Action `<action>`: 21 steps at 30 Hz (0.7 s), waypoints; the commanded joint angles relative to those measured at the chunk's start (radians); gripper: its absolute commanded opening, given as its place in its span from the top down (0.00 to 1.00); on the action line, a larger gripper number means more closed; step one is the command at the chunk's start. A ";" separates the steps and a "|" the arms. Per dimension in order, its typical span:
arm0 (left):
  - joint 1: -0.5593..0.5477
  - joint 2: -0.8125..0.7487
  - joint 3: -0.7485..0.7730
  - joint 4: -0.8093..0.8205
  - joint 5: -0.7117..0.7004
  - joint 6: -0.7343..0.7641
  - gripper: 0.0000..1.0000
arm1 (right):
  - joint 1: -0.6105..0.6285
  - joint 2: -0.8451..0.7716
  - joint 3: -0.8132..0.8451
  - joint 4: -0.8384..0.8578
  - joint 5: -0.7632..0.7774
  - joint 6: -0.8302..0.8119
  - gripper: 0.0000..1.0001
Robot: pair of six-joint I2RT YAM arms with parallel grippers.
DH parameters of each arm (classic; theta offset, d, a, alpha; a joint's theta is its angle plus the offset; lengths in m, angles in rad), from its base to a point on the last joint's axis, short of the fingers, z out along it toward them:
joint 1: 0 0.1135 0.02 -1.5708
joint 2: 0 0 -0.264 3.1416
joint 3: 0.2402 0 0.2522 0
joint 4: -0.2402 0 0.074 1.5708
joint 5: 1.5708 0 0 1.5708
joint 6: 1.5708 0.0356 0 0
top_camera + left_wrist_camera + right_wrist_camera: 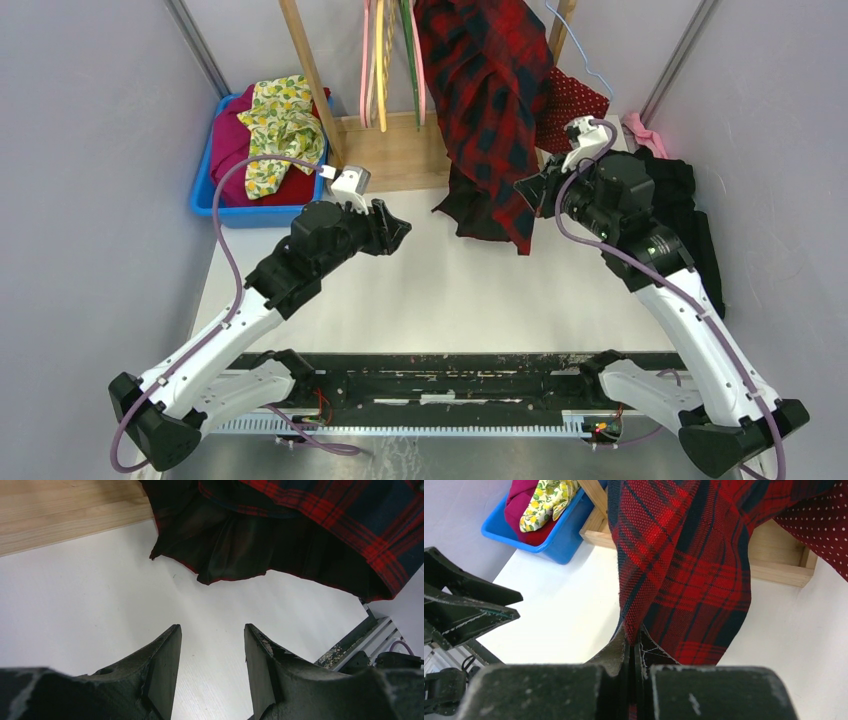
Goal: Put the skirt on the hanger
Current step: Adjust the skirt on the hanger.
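Note:
The dark-red polka-dot garment (572, 105) hangs at the back right, partly behind a larger red-and-black plaid garment (490, 100); its dotted cloth also shows in the right wrist view (824, 525). The thin lilac-blue hanger (588, 62) rises above the polka-dot garment. My right gripper (527, 190) (634, 636) is shut on the lower edge of the plaid garment (684, 565), the skirt. My left gripper (400, 228) (212, 627) hovers open over the white table, with nothing between its fingers, a little short of the plaid garment's dark hem (240, 550).
A blue bin (205, 195) at the back left holds magenta and lemon-print cloths. A wooden rack post (310, 80) and base (400, 155) stand at the back, with pink hangers (368, 60). Black cloth (690, 200) and a pink cloth (640, 130) lie at the right.

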 commanded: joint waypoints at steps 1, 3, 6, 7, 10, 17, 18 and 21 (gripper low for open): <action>0.002 0.001 -0.004 0.056 0.015 -0.053 0.44 | 0.018 -0.059 -0.023 -0.080 -0.090 -0.040 0.99; 0.000 0.006 -0.003 0.060 0.016 -0.054 0.44 | 0.018 -0.071 -0.031 -0.090 -0.099 -0.046 0.99; -0.001 0.014 -0.006 0.066 0.018 -0.056 0.44 | 0.020 -0.086 -0.035 -0.103 -0.112 -0.063 0.99; 0.001 0.014 -0.006 0.068 0.019 -0.057 0.44 | 0.021 -0.088 -0.033 -0.106 -0.124 -0.069 0.99; -0.003 0.018 -0.009 0.073 0.020 -0.060 0.44 | 0.022 -0.087 -0.025 -0.115 -0.147 -0.081 0.99; -0.008 0.033 -0.012 0.086 0.022 -0.065 0.44 | 0.022 -0.044 -0.038 -0.091 -0.154 -0.095 0.94; -0.008 0.034 -0.011 0.087 0.022 -0.065 0.44 | 0.023 -0.035 -0.040 -0.083 -0.153 -0.095 0.88; -0.008 0.038 -0.010 0.092 0.023 -0.066 0.44 | 0.022 -0.009 -0.031 -0.072 -0.150 -0.096 0.59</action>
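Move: The plaid skirt is already pinched near its lower near edge in the right hand. Its middle hangs about 11 cm ahead of that hand, 5 cm to the left and roughly level. The polka-dot skirt hangs some 16 cm ahead and 8 cm to the right; the green hanger is about 17 cm ahead, 15 cm left and 5 cm higher. From the left hand the plaid skirt's middle is about 14 cm ahead, 12 cm right and 7 cm up. The plaid skirt's pinched edge is drawn back towards the robot, off the rack side, by the still-closed right hand, about 3 cm and nearly level, the hand turning counter-clockwise a little under 10 degrees. The pull stops, then the fingers open to about a third and let go of the cloth as the hand eases down and slightly left. ##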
